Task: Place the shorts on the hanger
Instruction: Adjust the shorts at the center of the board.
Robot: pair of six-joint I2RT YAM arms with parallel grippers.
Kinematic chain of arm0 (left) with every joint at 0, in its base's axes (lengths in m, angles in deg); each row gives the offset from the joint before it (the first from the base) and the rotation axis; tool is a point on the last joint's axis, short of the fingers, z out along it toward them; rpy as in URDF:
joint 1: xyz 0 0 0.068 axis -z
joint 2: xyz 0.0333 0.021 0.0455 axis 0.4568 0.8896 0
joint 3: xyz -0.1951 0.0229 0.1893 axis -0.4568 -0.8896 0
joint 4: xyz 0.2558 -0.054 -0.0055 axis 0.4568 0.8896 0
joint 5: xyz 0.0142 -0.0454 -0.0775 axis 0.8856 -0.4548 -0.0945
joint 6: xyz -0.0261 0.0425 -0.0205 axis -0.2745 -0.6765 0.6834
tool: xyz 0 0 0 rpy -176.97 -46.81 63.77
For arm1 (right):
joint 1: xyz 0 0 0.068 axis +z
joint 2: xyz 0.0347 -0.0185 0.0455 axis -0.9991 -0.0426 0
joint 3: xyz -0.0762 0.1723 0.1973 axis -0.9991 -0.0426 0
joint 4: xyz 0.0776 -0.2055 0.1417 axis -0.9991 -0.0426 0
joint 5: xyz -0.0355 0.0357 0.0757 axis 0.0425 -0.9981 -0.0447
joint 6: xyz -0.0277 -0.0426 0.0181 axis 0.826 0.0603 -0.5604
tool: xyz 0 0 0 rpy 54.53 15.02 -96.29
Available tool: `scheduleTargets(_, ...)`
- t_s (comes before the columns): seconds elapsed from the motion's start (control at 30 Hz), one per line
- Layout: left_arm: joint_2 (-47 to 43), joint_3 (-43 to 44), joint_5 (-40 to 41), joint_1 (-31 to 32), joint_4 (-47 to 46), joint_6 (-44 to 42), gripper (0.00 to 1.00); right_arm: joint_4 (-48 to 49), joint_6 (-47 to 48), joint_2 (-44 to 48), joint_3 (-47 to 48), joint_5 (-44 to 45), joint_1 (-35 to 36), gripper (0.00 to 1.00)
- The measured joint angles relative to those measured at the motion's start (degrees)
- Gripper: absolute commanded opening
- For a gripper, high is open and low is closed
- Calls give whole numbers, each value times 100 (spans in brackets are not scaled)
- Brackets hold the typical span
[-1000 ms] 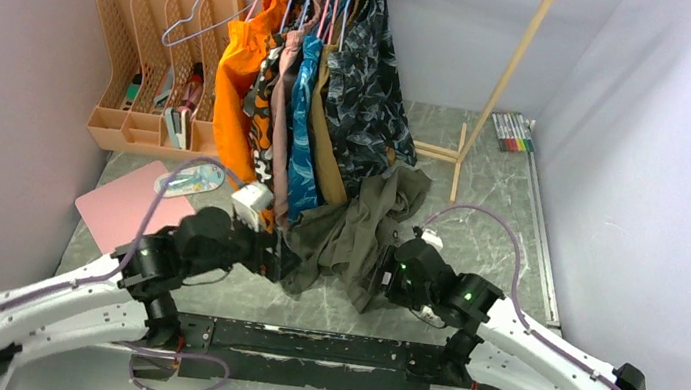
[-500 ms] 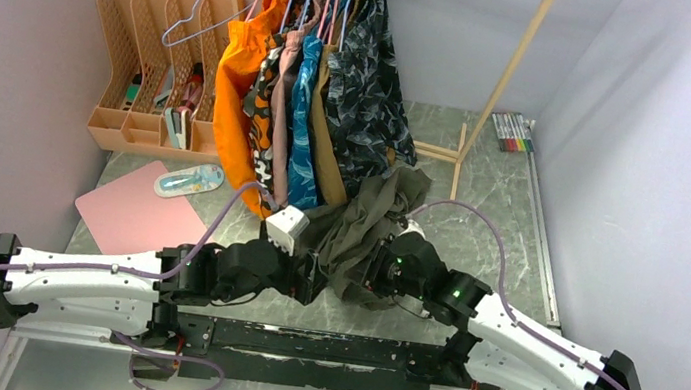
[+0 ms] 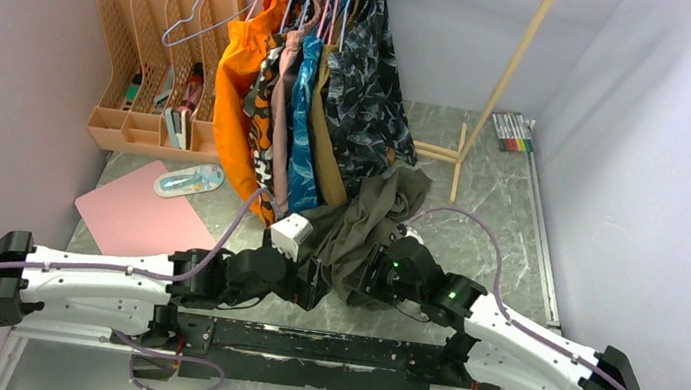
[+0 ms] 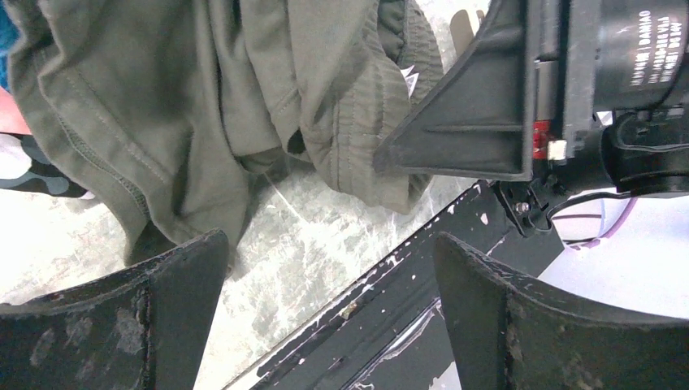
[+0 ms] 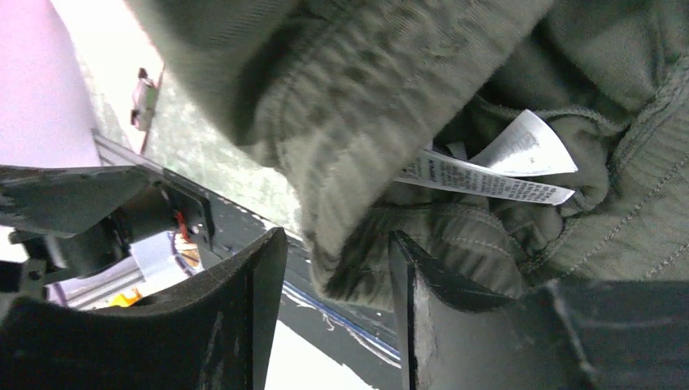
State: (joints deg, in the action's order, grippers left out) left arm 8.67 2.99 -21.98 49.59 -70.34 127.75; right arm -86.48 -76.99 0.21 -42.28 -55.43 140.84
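Observation:
The olive-green shorts (image 3: 373, 221) lie in a crumpled heap on the table below the hanging clothes, and fill most of the right wrist view. The light-blue hanger (image 3: 198, 19) hangs bare at the left end of the rack. My left gripper (image 3: 314, 287) (image 4: 327, 240) is open and low, just in front of the shorts' near edge, with nothing between its fingers. My right gripper (image 3: 369, 277) (image 5: 337, 240) is open around a fold of the ribbed waistband (image 5: 357, 162). That fold lies against one finger, with a gap to the other. A white care label (image 5: 487, 175) shows.
Several garments hang on the wooden rack, among them an orange one (image 3: 239, 90) and a dark camouflage one (image 3: 368, 87). A peach file organiser (image 3: 151, 69) stands back left, with a pink mat (image 3: 132, 212) in front. Markers (image 3: 513, 131) lie back right. A black rail (image 3: 322, 343) runs along the near edge.
My left arm has swung away from the hanging clothes, down and right, to the shorts' near edge. The right gripper has crept a little left into the fabric.

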Motion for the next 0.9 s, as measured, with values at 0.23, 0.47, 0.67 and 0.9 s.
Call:
scheduleTargets(0.23, 142, 2, -68, 72, -17, 17, 99, 498, -76, -400, -28, -160, 0, 12)
scheduleTargets(0.47, -313, 2, -70, 107, -15, 122, 99, 1674, -511, -293, 251, -160, 0, 0)
scheduleTargets(0.67, -446, 33, -66, 107, -17, 144, 100, 2500, -1191, -238, 286, -31, 11, 0)
scheduleTargets(0.9, 175, 507, 339, 114, 188, 354, 99, 2780, -1779, -330, 319, 302, 184, 0)
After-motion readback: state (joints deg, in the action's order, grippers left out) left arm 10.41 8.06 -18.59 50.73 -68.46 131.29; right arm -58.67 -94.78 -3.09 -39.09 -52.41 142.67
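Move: The olive shorts' waistband edge lies between the right hand's open fingertips, about 1 cm ahead of it, level left to right and some 2 cm below. The brown shorts' hem hangs roughly 15 cm ahead and 10 cm left of that hand, and the blue shorts' lower end about 13 cm ahead and 16 cm left. From the left hand, the same waistband edge is some 5 cm ahead, 9 cm right and 7 cm below. The waistband edge is pinched by the right hand, which dips a centimetre or so while closing, then pulls up some 12 cm, drifting left and a bit forward, its fingers swinging up about 30 degrees until they point nearly level to the left. The left hand stays close by, fingers wide open, sinking a little and then rising to end about 3 cm higher. ##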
